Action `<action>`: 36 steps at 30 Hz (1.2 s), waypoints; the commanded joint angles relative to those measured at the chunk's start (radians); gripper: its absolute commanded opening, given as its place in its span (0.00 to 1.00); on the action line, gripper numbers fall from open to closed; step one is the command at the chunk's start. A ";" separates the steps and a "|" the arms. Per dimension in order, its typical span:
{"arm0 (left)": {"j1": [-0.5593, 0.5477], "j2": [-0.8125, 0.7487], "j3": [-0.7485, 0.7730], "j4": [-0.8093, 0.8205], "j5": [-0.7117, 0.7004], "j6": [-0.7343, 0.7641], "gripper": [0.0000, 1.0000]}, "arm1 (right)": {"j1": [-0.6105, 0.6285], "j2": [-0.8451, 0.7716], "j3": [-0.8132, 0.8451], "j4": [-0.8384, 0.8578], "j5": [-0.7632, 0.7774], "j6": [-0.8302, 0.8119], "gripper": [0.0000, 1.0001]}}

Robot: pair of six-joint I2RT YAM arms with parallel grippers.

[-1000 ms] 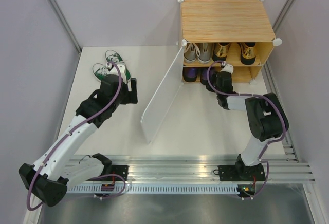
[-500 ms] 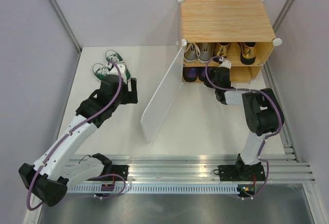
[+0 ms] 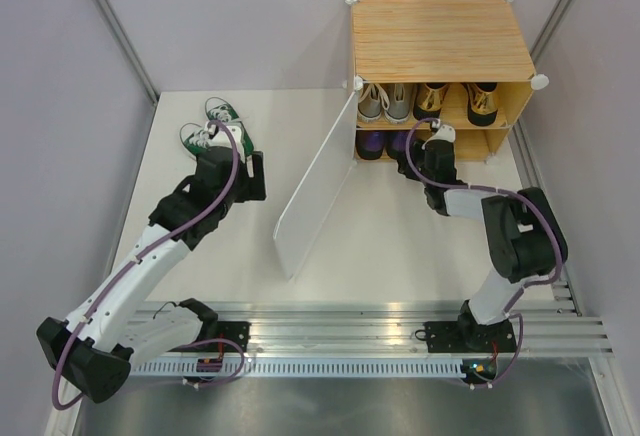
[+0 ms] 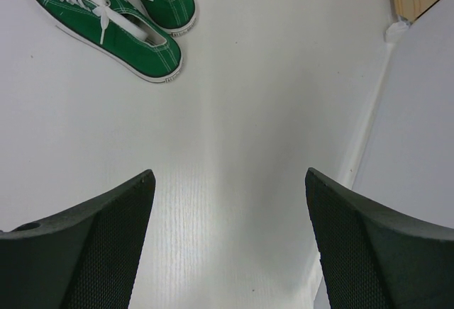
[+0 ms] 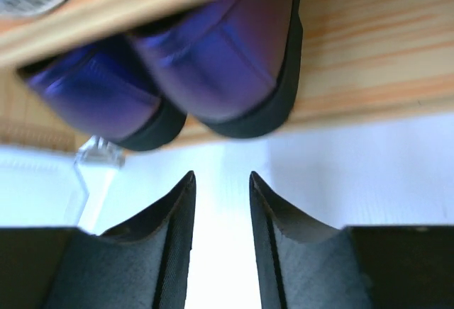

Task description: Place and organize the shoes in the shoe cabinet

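The shoe cabinet (image 3: 440, 41) stands at the back right with its white door (image 3: 315, 181) swung open. Grey sneakers (image 3: 385, 101) and gold shoes (image 3: 455, 101) sit on the upper shelf. The purple dress shoes (image 5: 213, 61) rest side by side on the lower shelf (image 5: 369, 68). My right gripper (image 5: 221, 176) hovers just in front of their heels, open by a narrow gap, holding nothing. The green sneakers (image 4: 113, 11) lie together on the table at the far left. My left gripper (image 4: 230, 174) is wide open, just short of them and to their right.
The open door (image 4: 418, 110) slants across the middle of the table between the two arms, close on the left gripper's right side. Grey walls enclose the white table (image 3: 400, 246) on three sides. A metal rail (image 3: 350, 331) runs along the near edge.
The right gripper went a little deeper into the lower shelf, then drew back, and its jaws widened slightly off the purple shoe. The left arm has not moved.
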State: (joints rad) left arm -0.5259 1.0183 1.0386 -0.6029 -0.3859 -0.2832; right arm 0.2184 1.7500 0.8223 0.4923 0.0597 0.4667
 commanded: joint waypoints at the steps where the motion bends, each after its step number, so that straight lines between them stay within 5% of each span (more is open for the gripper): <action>1: -0.003 -0.015 -0.008 0.049 -0.056 0.035 0.88 | -0.005 -0.166 -0.084 0.037 -0.032 0.029 0.43; 14: 0.000 -0.018 -0.037 0.074 -0.198 0.030 0.91 | -0.005 -0.858 -0.313 -0.380 0.086 0.082 0.55; 19: 0.099 0.034 -0.014 0.062 -0.118 -0.037 0.91 | -0.004 -1.081 -0.362 -0.468 0.085 0.104 0.56; 29: 0.428 0.325 0.156 0.037 0.274 -0.255 0.91 | -0.005 -1.161 -0.379 -0.529 0.020 0.078 0.61; 36: 0.463 0.624 0.326 0.043 0.211 -0.316 0.89 | -0.005 -1.187 -0.403 -0.523 -0.021 0.053 0.64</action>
State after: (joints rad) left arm -0.0818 1.5745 1.2976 -0.5732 -0.1761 -0.5209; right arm 0.2176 0.5812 0.4221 -0.0383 0.0750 0.5426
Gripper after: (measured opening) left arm 0.894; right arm 0.634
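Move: Off the left hand's fingers, the nearer green shoe lies about 18 cm ahead, 11 cm to the left and 20 cm below; the other green shoe stands roughly 25 cm ahead and 6 cm left, equally low, and the open cabinet door 18 cm to the right, 2 cm ahead. From the right hand, the middle of the purple shoe just put in is some 17 cm straight ahead at about hand height, its partner 8 cm left of it. Swinging left first, at an even height, the wide-open left hand then reaches forward and down towards the green shoes' heels, about 12 cm out, 8 cm left and 8 cm down, turning some 25 degrees counter-clockwise and tipping downward. The right hand, already off the purple shoe, draws back 18 cm from the cabinet while rising about 15 cm and then sinking a little, its fingers opening wider. ##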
